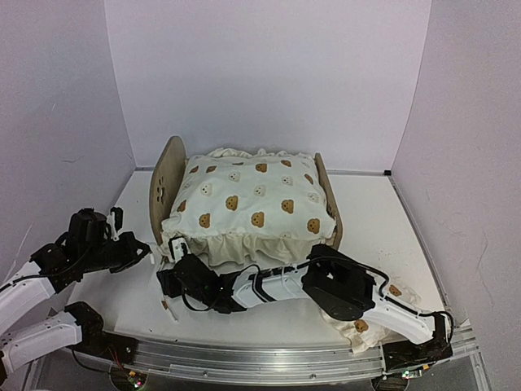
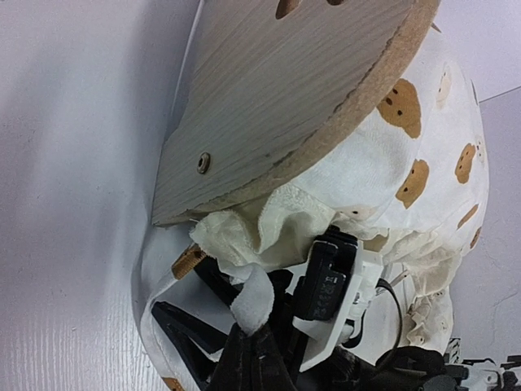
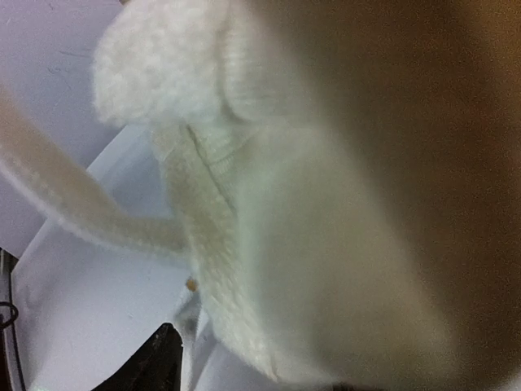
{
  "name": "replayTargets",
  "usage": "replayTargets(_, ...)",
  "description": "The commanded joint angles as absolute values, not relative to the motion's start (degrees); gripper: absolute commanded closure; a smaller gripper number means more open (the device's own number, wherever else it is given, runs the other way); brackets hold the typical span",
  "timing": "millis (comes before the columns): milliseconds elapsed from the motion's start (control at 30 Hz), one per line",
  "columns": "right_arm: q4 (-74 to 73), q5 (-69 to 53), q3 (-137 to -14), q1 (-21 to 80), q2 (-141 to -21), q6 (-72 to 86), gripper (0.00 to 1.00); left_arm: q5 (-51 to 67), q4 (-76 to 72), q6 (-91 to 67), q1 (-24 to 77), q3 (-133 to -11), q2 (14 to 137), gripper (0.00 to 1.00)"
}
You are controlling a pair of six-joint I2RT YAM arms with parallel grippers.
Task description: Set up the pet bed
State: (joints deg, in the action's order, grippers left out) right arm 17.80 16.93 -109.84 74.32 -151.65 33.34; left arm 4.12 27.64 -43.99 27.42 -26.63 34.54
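The pet bed (image 1: 168, 173) stands mid-table, its wooden headboard (image 2: 285, 106) on the left. The bear-print cushion (image 1: 252, 199) lies on it, with ruffles hanging over the front. My left gripper (image 1: 145, 251) is by the bed's front-left corner, and the left wrist view shows this gripper (image 2: 254, 332) shut on a white tie strip (image 2: 252, 297) of the cushion. My right gripper (image 1: 167, 287) reaches across the front to the same corner. Its black fingers (image 2: 189, 327) stand spread apart. In the right wrist view, blurred cream fabric (image 3: 269, 244) fills the frame and one finger (image 3: 155, 366) shows.
A small bear-print pillow (image 1: 358, 327) lies at the front right, partly under my right arm (image 1: 342, 293). A loose tie (image 3: 73, 204) trails over the white table (image 1: 383, 220). Walls close in on the left, back and right.
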Motion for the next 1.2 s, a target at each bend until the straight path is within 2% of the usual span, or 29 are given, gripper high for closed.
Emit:
replayTargets(0,18.71,15.09,-117.07,74.88,-156.85,36.30,0.37,3.82,27.14,-44.65,27.25,-29.62,33.55,1.00)
replayTargets(133,17.02,16.98,-122.36,74.89,-161.34,36.16,0.41,4.03,27.15,-45.11,27.25,-29.47,33.05,1.00)
replayTargets(233,16.36,16.91,-123.00,74.88,-161.40,36.31,0.51,4.08,27.15,-45.22,27.25,-29.55,33.06,1.00)
replayTargets(300,16.34,17.02,-119.00,74.88,-158.36,37.09,0.63,4.24,27.16,-45.42,27.25,-29.26,33.19,1.00)
replayTargets(367,16.35,17.04,-113.49,74.65,-153.67,37.88,0.84,4.43,27.16,-46.07,27.25,-28.42,33.48,1.00)
replayTargets(433,16.52,16.28,-107.97,74.41,-148.28,37.56,0.99,4.61,27.09,-47.13,27.25,-27.26,33.89,1.00)
replayTargets(700,16.44,0.98,-94.80,71.07,-135.05,36.80,1.00,6.47,23.82,-49.91,27.33,-22.15,36.10,1.00)
replayTargets(867,15.13,-8.81,-98.46,68.28,-137.66,37.30,1.00,18.51,13.62,-50.21,27.34,-17.62,39.76,1.00)
replayTargets(1033,12.98,-9.10,-99.70,67.59,-137.51,35.72,1.00,20.06,13.48,-51.81,27.43,-14.34,35.02,1.00)
replayTargets(1167,8.98,-10.44,-102.48,67.59,-137.65,32.69,1.00,21.32,12.61,-53.84,27.97,-11.92,36.11,1.00)
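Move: The loose strap with the brown patches lies about 2 cm to the left of the open right fingers, level with them. The bed's ruffled corner is some 6 cm ahead, 1 cm to the right and 4 cm above; the near foot of the left end board stands 7 cm ahead and 1 cm to the left. From the left hand, which already holds a white strap, the loose strap is roughly 2 cm ahead, 4 cm right and 11 cm below. Closing on the loose strap below the ruffled corner, the right fingers pinch it after a reach of about 3 cm left, then draw it some 7 cm back to the right, dipping slightly and then rising, while the hand turns counter-clockwise and tips downward. The left hand keeps its strap pinched and, late on, sinks about 7 cm, easing back and right and tipping its fingers down. ##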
